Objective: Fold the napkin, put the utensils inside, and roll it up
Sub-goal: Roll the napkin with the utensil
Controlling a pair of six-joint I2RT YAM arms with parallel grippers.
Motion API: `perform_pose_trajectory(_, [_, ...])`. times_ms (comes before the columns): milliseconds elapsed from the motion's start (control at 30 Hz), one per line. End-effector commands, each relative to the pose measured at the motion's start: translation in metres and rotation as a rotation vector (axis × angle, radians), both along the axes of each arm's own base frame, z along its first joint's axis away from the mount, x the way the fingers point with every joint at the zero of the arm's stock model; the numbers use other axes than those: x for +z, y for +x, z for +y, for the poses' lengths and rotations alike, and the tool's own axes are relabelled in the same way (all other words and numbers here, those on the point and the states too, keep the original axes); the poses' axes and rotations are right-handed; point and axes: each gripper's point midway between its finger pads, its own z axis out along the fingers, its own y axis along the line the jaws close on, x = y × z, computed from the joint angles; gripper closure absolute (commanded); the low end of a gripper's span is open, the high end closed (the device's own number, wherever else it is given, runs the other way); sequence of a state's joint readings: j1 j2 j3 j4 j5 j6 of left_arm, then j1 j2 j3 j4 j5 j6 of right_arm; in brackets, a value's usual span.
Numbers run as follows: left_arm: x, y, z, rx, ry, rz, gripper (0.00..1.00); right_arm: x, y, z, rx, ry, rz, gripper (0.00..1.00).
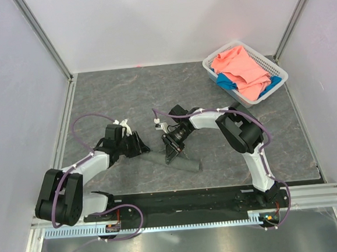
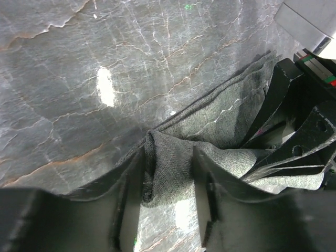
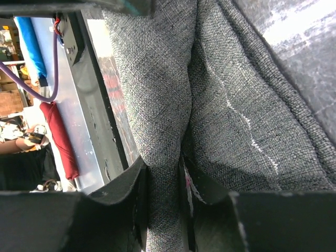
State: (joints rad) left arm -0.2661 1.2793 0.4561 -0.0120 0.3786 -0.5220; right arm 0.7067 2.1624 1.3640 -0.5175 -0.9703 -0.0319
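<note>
The dark grey napkin (image 1: 177, 161) lies rolled into a narrow bundle on the table, running from centre left down to the right. My left gripper (image 1: 140, 147) is at its left end, jaws closed around a bunched fold of the napkin (image 2: 168, 168). My right gripper (image 1: 173, 153) presses down on the roll's middle, jaws pinching a rolled ridge of the napkin (image 3: 163, 157). Its fingers show in the left wrist view (image 2: 286, 131). The fork and chopsticks are hidden; none show in any view.
A white basket (image 1: 269, 65) at the back right holds a salmon-pink cloth (image 1: 243, 67) and a blue cloth (image 1: 228, 81). White walls enclose the table. The black rail (image 1: 186, 200) runs along the near edge.
</note>
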Motion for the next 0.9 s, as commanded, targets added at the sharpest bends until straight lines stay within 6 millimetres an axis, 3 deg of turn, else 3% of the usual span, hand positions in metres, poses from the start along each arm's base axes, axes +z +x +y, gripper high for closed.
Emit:
perform_pose_trajectory(0, [0.003, 0.008, -0.007, -0.026, -0.029, -0.036, 0.65, -0.028, 0.000, -0.010, -0.005, -0.099, -0.006, 0.68])
perform_pose_trajectory(167, [0.000, 0.007, -0.009, -0.034, -0.033, -0.013, 0.94, -0.013, 0.012, -0.008, -0.033, -0.103, -0.063, 0.51])
perform_pose_trajectory(233, [-0.001, 0.006, -0.011, -0.043, -0.038, 0.004, 0.98, -0.004, 0.019, -0.007, -0.045, -0.110, -0.094, 0.43])
perform_pose_trajectory(533, [-0.006, 0.003, -0.015, -0.058, -0.041, 0.091, 0.98, 0.048, 0.048, -0.013, -0.103, -0.117, -0.387, 0.27])
perform_pose_trajectory(567, [-0.008, 0.003, -0.014, -0.055, -0.037, 0.102, 0.98, 0.062, 0.047, -0.010, -0.103, -0.093, -0.434, 0.26])
perform_pose_trajectory(633, [-0.008, 0.003, -0.014, -0.054, -0.032, 0.120, 0.98, 0.064, 0.051, -0.015, -0.120, -0.116, -0.521, 0.25])
perform_pose_trajectory(667, [-0.011, 0.001, -0.014, -0.056, -0.026, 0.138, 0.98, 0.077, 0.046, -0.012, -0.113, -0.099, -0.584, 0.24])
perform_pose_trajectory(733, [-0.010, 0.002, -0.013, -0.050, -0.018, 0.160, 0.98, 0.072, 0.051, -0.022, -0.119, -0.172, -0.714, 0.22])
perform_pose_trajectory(767, [-0.011, 0.002, -0.013, -0.051, -0.017, 0.168, 0.98, 0.081, 0.045, -0.019, -0.113, -0.179, -0.782, 0.22])
perform_pose_trajectory(867, [-0.009, 0.003, -0.014, -0.056, -0.013, 0.181, 0.98, 0.083, 0.037, -0.031, -0.124, -0.236, -0.863, 0.20])
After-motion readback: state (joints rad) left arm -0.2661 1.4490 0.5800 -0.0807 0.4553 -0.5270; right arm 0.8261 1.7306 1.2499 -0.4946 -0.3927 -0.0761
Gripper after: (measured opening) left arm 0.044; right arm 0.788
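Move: The napkin's left end sits just at my left fingertips, about 1 cm to their right and 1 cm below. The roll's middle is about 10 cm right and 3 cm back of my left hand. My right fingers are already around that middle, level with it and about 1 cm to its left. From my right hand, the napkin's right end lies about 12 cm to the right and 3 cm back, and the loose flap some 5 cm right and 2 cm ahead. I shut my left fingers on the napkin's left end while easing that hand about 1.5 cm right and slightly down, then keep the pinch. With my right hand I open wide and let go of the roll, rising about 7 cm and swinging some 3 cm forward over the napkin, while the wrist turns roughly 35 degrees so the fingers point less back towards my base and more downward. ##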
